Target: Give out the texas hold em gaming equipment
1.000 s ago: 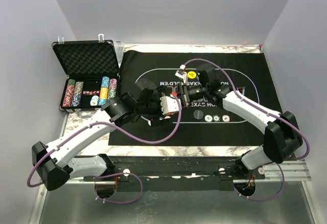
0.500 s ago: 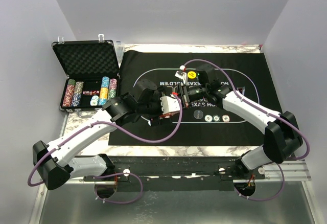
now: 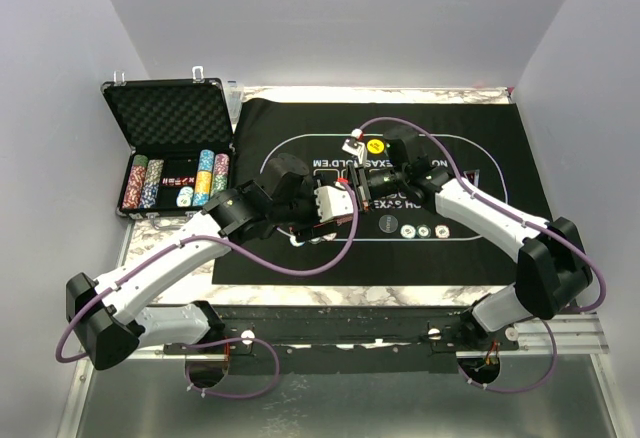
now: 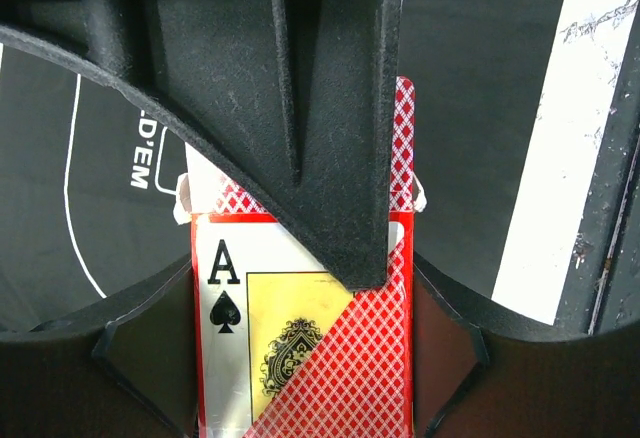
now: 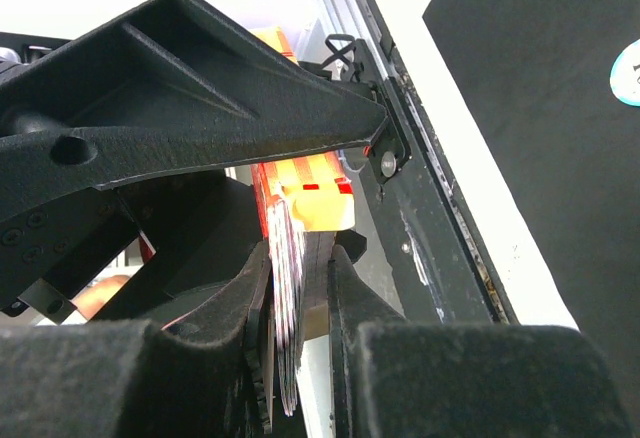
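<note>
The red-orange card box, with an ace of spades printed on it, sits between the fingers of my left gripper, which press on both its sides. From above, that left gripper and box hover over the middle of the black mat. My right gripper meets it from the right. It is shut on a stack of playing cards at the box's mouth. Three poker chips lie on the mat, and a yellow button disc lies farther back.
A black foam-lined case stands open at the left, with rows of chips in it. The felt mat covers most of the marble table. A black disc lies beside the three chips.
The left gripper's jaws have stayed closed on the sides of the card box. The left arm has shifted slightly. The right arm has stayed put.
</note>
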Robot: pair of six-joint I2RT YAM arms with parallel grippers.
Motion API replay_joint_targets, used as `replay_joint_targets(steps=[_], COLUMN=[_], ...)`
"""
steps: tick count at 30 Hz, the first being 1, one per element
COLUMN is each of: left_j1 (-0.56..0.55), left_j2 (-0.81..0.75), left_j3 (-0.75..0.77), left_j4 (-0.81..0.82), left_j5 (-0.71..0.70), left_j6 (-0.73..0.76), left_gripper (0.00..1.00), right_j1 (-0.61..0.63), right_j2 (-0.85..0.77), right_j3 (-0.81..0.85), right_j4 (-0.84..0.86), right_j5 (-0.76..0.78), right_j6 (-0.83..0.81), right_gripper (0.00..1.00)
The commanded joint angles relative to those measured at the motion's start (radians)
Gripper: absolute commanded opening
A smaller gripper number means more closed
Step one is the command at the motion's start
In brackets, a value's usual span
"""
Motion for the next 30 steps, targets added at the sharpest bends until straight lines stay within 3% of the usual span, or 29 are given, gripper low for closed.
replay_joint_targets(steps=[1,6,11,16,22,30], left_j1=[-0.007,-0.001,0.026,0.054,0.064,0.070], left_j2=[-0.010,-0.022,-0.054,-0.122,-0.169,-0.219], left_j3=[0.008,-0.010,-0.043,-0.100,-0.141,-0.180], left_j4=[0.003,0.003,0.034,0.116,0.130,0.135], left_j5=[0.033,0.057,0.095,0.119,0.119,0.113], left_j6=[-0.006,-0.057,-0.144,-0.194,-0.197,-0.161], left_gripper=[0.29,0.00,0.00,0.00,0.00,0.00], right_j1=[0.007,0.007,0.005,-0.015,-0.030,-0.030], right_j2=[-0.001,0.012,0.010,0.007,-0.002,0.047], right_j3=[0.001,0.011,0.019,0.033,0.071,0.122], right_j4=[0.073,0.092,0.090,0.053,-0.112,-0.123], right_j5=[-0.037,-0.051,-0.053,-0.049,-0.004,-0.078], right_j6=[0.032,0.050,0.050,0.021,-0.148,-0.165], right_gripper=[0.01,0.35,0.62,0.82,0.83,0.83])
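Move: The left fingers already hold the card box by its sides; its checkered open end lies about 7 cm to this hand's right and 2 cm below. The right fingers are pinching that end, at their own hand point. From the right hand, the yellow big-blind button is about 15 cm ahead and 7 cm right, the grey button some 10 cm right and 3 cm back, both roughly 18 cm below on the mat. Back and to its left, some 3 cm in all, the left hand draws the card box away from the right hand, still gripping it, dipping briefly on the way and rolling about 10 degrees so that its left side drops. The right fingers have by then spread wide and let go of the checkered end, that hand shifting only about 1 cm up and forward. ##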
